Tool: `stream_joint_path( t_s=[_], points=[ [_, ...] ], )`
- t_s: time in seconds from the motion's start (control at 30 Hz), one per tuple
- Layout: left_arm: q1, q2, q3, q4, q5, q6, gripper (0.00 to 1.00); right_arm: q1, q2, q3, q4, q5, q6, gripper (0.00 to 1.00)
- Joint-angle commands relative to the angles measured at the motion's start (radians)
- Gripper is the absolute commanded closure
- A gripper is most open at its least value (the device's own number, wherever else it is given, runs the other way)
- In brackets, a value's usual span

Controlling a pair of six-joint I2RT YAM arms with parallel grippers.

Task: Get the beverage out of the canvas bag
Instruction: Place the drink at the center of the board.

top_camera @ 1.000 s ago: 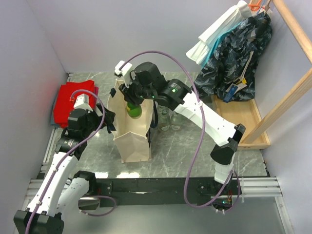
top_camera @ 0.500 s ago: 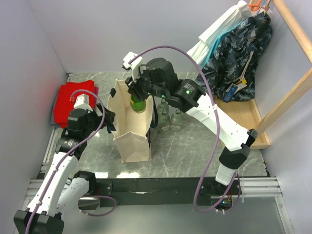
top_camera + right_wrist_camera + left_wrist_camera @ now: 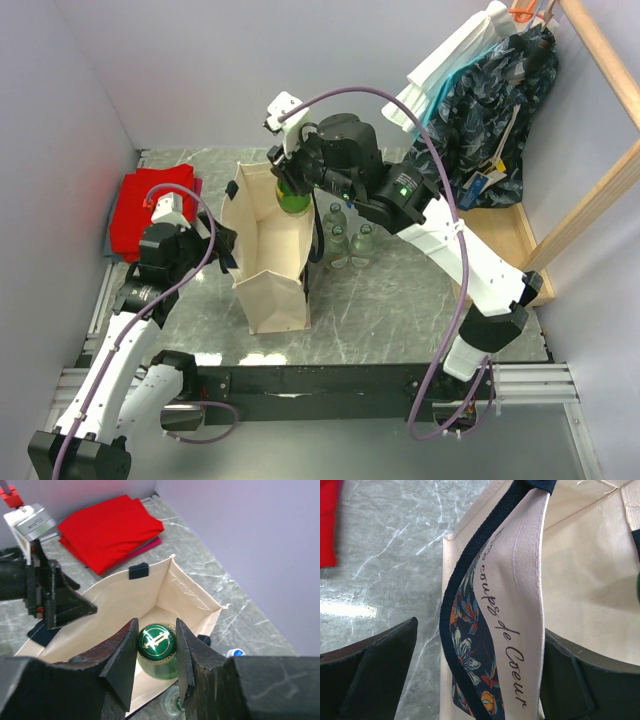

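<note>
The canvas bag (image 3: 268, 270) stands open on the marble table, beige with a navy strap (image 3: 470, 580). The beverage is a green glass bottle (image 3: 293, 202) with a green and gold cap (image 3: 156, 641). My right gripper (image 3: 291, 182) is shut on its neck just under the cap and holds it upright over the bag's far right corner. In the right wrist view the bottle's cap shows between the fingers (image 3: 122, 655), above the bag's rim. My left gripper (image 3: 226, 250) is open. It straddles the bag's left wall, with a gap on the left finger's side.
Clear bottles (image 3: 345, 242) stand right of the bag; a blue cap (image 3: 234, 653) shows there too. Folded red cloth (image 3: 150, 205) lies at the far left. Clothes (image 3: 485, 110) hang on a wooden rack with a low wooden base (image 3: 500, 245) at the right.
My right gripper has lifted the green bottle up out of the bag and carried it toward the bag's far right corner. The left arm and the bag stayed put.
</note>
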Motion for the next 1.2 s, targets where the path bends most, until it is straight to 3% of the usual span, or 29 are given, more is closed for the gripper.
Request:
stream_joint_path(
  t_s=[0.0,0.57,1.17],
  points=[
    [-0.005,-0.001,0.021,0.030,0.013,0.014,0.04,0.011,-0.106,0.035,0.202,0.077,-0.050,1.00],
    [-0.005,0.003,0.021,0.031,0.018,0.017,0.04,0.026,-0.200,-0.022,0.231,0.171,-0.081,1.00],
    [-0.005,-0.012,0.020,0.036,0.030,0.015,0.04,0.027,-0.427,-0.302,0.242,0.271,-0.009,1.00]
  ],
)
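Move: The right hand, already gripping the green bottle over the canvas bag, is taking it to the open board among the standing bottles, about 14 cm to its right, level fore and aft, some 43 cm below. The nearest glass bottle is about 9 cm right and level fore and aft; the water bottle is 9 cm right and 8 cm farther out. The bag's middle is 5 cm left and 2 cm back. From the left hand, that board spot is roughly 28 cm right, 5 cm ahead. Still pinching the green bottle at its neck, the right hand carries it out over the bag's right rim towards the standing bottles, about 9 cm to the right and slightly back. It climbs some 4.5 cm on the way, then sinks about half of that again, while turning roughly 10 degrees clockwise. The left hand stays put, its open fingers still straddling the bag's left wall. ##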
